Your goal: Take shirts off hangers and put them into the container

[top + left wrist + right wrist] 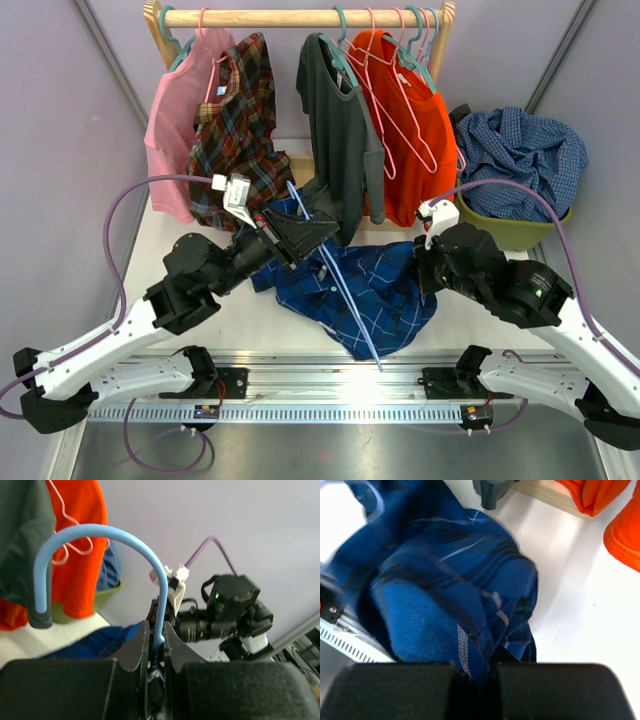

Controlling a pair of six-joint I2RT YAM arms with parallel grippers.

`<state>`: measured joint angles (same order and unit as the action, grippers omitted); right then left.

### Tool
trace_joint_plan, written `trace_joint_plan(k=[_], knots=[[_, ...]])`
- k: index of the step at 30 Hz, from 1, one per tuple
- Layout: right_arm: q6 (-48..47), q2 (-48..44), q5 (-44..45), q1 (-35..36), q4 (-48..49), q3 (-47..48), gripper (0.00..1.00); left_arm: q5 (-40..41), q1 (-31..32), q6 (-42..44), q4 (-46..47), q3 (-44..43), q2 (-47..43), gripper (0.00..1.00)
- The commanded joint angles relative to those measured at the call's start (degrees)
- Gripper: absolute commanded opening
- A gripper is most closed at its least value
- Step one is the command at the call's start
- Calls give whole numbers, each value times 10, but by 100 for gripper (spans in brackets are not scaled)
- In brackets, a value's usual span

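Note:
A dark blue plaid shirt lies bunched on the white table between the two arms, with a pale blue hanger held above it. My left gripper is shut on that hanger's neck just below the hook, and the fingers pinch the thin rod. At the shirt's right edge my right gripper is shut on a fold of the plaid cloth. The olive container stands at the back right with a blue checked shirt heaped in it.
A wooden rail crosses the back. From it hang a pink shirt, a red-brown-green plaid shirt, a dark grey shirt and an orange shirt. Bare pink and teal hangers hang over the orange one.

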<state>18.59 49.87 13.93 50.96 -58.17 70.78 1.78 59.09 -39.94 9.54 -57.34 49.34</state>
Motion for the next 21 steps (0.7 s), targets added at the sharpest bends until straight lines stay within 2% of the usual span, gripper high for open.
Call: trace_joint_plan(k=[1, 2, 4, 5, 7, 8, 15, 21], knots=[[-18, -20, -33, -1, 11, 29, 11, -49, 0, -18, 69, -7, -19, 0], [-23, -22, -43, -1, 8, 37, 47, -29, 0, -10, 44, -14, -17, 0], [-32, -27, -57, 0, -4, 68, 62, -20, 0, 29, -36, -47, 1, 0], [-39, -28, -67, -1, -10, 82, 79, -6, 1, 38, -61, -58, 7, 0], [-50, -29, -76, -1, -25, 124, 89, -6, 1, 66, -94, -71, 25, 0], [-53, -31, -87, -1, -27, 137, 99, 5, 1, 72, -114, -73, 32, 0], [-64, -23, -116, -1, -33, 192, 99, 80, 11, 155, -264, -162, 121, 0], [-55, -5, -160, -1, -15, 183, 99, 162, 28, 188, -344, -235, 191, 0]])
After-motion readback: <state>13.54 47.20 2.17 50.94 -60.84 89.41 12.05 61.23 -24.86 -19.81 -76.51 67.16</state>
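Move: The blue plaid shirt, its near right part still held up in the right fingers, has its middle some 12 cm ahead of that hand, 21 cm to its left and 21 cm lower. The left hand already holds the bare blue hanger; the shirt's middle lies about 14 cm ahead, 12 cm right and 38 cm below it. From the left hand, the hanging grey shirt is roughly 30 cm ahead and 9 cm right, at about its height. The blue shirt is let go: the right fingers, pinching its near right part, spring wide open, and the hand lifts away about 12 cm and slightly back, tilting up a little. The left hand keeps its grip on the blue hanger below the hook, lingers, then sinks about 8 cm and goes forward and somewhat right over the shirt, its left side rolling up some 30 degrees. ##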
